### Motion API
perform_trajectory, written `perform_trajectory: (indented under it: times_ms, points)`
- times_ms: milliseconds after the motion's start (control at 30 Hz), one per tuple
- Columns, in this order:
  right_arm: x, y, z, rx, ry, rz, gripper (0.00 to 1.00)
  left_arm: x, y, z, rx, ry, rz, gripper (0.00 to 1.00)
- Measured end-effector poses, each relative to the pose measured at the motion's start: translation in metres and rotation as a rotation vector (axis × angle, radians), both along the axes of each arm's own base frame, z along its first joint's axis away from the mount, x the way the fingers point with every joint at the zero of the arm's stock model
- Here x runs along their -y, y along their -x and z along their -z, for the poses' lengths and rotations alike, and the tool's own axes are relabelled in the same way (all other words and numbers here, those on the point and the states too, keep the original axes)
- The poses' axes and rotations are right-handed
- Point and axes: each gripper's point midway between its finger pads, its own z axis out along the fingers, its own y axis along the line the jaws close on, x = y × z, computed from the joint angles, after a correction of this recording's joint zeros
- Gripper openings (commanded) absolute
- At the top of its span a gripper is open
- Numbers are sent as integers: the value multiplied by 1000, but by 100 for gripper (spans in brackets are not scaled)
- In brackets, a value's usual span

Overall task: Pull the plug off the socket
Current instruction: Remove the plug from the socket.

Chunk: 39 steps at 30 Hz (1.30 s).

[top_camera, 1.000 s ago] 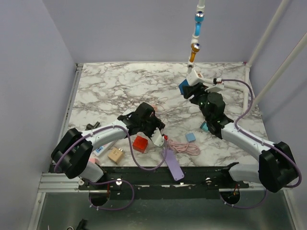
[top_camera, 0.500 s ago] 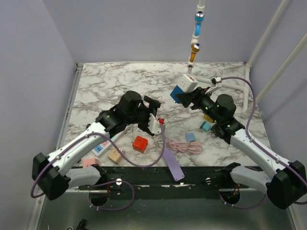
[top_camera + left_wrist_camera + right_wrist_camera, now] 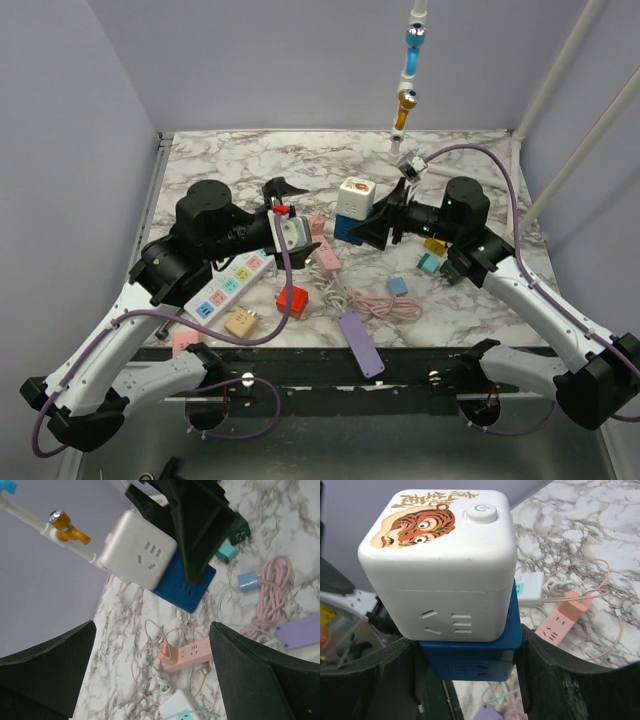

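A white cube plug [image 3: 355, 196] with a tiger print sits plugged on top of a blue cube socket [image 3: 347, 229]. Both hang above the table's middle. My right gripper [image 3: 372, 228] is shut on the blue socket [image 3: 470, 655], one finger [image 3: 560, 675] on each side, with the white plug [image 3: 440, 565] standing above the fingers. My left gripper [image 3: 290, 215] is raised to the left of the pair, apart from it, open and holding nothing. In the left wrist view, the white plug [image 3: 137, 552] and blue socket [image 3: 186, 584] lie ahead of the open left gripper [image 3: 152, 670].
On the marble lie a pink power strip [image 3: 192, 652], a white power strip [image 3: 230, 285], a red cube [image 3: 292, 300], a tan adapter [image 3: 240, 322], a purple strip [image 3: 360, 340], a coiled pink cable [image 3: 385, 305] and small blue chargers [image 3: 398, 286]. A valve pipe [image 3: 405, 60] hangs at the back.
My left gripper has opened and risen from the red cube up and back to the left. The right arm has carried the stacked cubes leftward toward the middle.
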Motion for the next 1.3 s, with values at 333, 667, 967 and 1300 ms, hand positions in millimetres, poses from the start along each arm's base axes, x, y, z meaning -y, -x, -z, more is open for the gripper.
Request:
perform_trajectory:
  times_ms: [333,667,967,1300]
  points:
    - [-31,46,30,290,285,-222,1,-9,3,-36,-206,122,24,98]
    - [-48,58,48,448,480,-298,1,-5,47,22,-426,-121,322,98]
    - [-68,69,48,517,542,-337,1,-6,59,38,-447,-160,370,99]
    - [-67,63,46,525,555,-303,1,-2,46,59,-395,-222,321,13]
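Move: The white cube plug, sitting on top of the blue cube socket that the right fingers already hold, is about 9 cm right and 4 cm ahead of the open left hand, about level with it; the socket is some 5 cm below that plug. From the right hand the white plug is straight above, roughly 5 cm. On the table some 30 cm beneath the left hand, the red block lies 5 cm left and 2 cm back, the pink strip 9 cm ahead and 2 cm right. Keeping its grip on the blue socket, the right hand carries the stack about 7 cm left, as far back, and some 4 cm down, tilting it roughly 45 degrees so the white plug leans left and back towards the other gripper. The open left hand first rises about 4 cm, then drops and draws back, turning its fingers to point right and down, and finally closes them on the white plug's sides. ##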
